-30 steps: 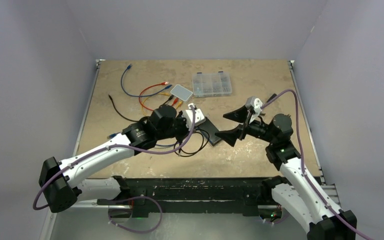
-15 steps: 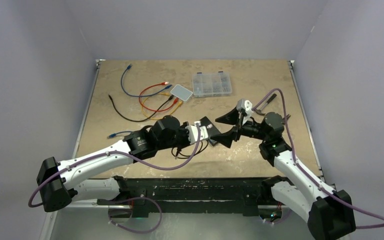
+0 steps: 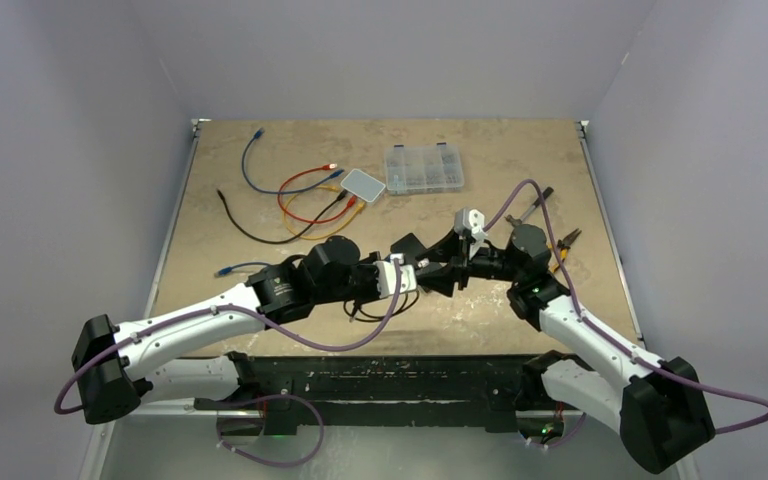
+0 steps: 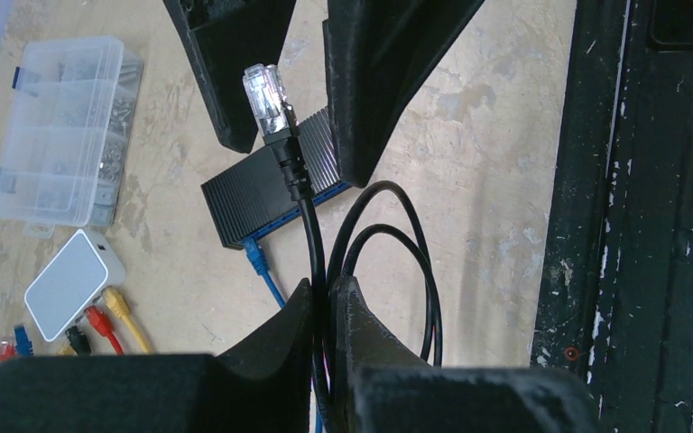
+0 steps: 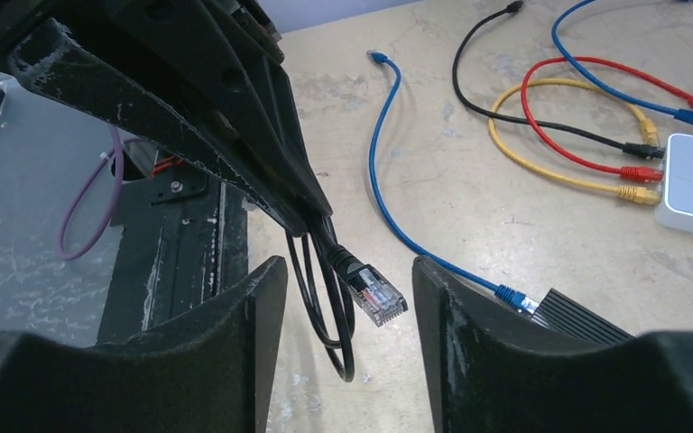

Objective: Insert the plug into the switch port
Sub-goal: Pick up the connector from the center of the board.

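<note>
My left gripper [image 4: 325,289] is shut on a black cable [image 4: 311,225] a short way below its clear plug [image 4: 266,95]. The plug sticks out past the fingertips. The right gripper [image 5: 347,271] is open and straddles the plug [image 5: 377,294], with a gap on each side and no contact. Its two fingers [image 4: 235,72] frame the plug in the left wrist view. The black ribbed switch [image 4: 262,194] lies on the table below, with a blue cable [image 5: 510,295] plugged into its port side. In the top view both grippers [image 3: 415,272] meet mid-table.
A clear parts box [image 3: 423,168], a white box [image 3: 364,183] and several coloured patch cables [image 3: 305,200] lie at the back. Pliers [image 3: 565,245] lie to the right. The slack of the black cable hangs in a loop [image 4: 415,271]. The black table-edge rail [image 4: 650,225] runs close by.
The right gripper has swung left to the left gripper and its jaws have narrowed around the plug. The left gripper has carried the cable slightly toward the table-edge rail, staying shut.
</note>
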Controlling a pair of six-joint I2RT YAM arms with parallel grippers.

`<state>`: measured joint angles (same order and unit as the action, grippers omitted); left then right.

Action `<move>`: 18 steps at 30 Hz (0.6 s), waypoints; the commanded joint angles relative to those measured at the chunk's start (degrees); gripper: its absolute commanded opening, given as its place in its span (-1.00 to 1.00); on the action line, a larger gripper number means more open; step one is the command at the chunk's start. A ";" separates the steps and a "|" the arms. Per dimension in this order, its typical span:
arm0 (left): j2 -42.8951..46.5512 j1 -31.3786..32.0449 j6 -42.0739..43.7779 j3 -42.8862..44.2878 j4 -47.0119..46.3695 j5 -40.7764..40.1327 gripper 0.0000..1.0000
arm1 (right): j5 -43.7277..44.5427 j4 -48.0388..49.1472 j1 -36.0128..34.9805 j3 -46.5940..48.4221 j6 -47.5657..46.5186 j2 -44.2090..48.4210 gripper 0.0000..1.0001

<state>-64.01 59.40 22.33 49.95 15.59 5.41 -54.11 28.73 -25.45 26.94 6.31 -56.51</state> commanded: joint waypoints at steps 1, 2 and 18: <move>1.76 0.37 1.75 -0.27 -1.27 2.30 -1.00 | -1.08 1.00 -0.45 0.83 -2.15 -0.01 0.03; 1.90 0.37 1.79 -0.28 -1.26 2.34 -1.00 | -1.15 0.98 -0.47 0.80 -2.17 0.03 -0.03; 6.29 0.55 1.79 -4.47 -7.50 3.04 -0.33 | -2.47 5.70 -0.48 -1.27 1.20 2.57 -1.00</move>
<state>-61.65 59.46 23.64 47.81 13.91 6.52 -56.47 29.36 -25.93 26.61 5.78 -55.61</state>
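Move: The black cable's connector sticks out of the left hand's shut fingers, its middle about 5 cm to that hand's right and 2 cm ahead, roughly level. It is already between the right hand's open fingers, about 1 cm ahead of their middle. Far below the right hand, some 18 cm down, the switch lies about 6 cm ahead and 1 cm right, with the blue plug in it about 5 cm ahead and 4 cm left. The connector is pinched by the right fingers, which close from a bit over half open to nearly shut on its sides as that hand eases back about 1 cm. Once they have it, the left fingers part to about a third open around the cable behind it, ending their grip, with the left hand otherwise almost in place. ##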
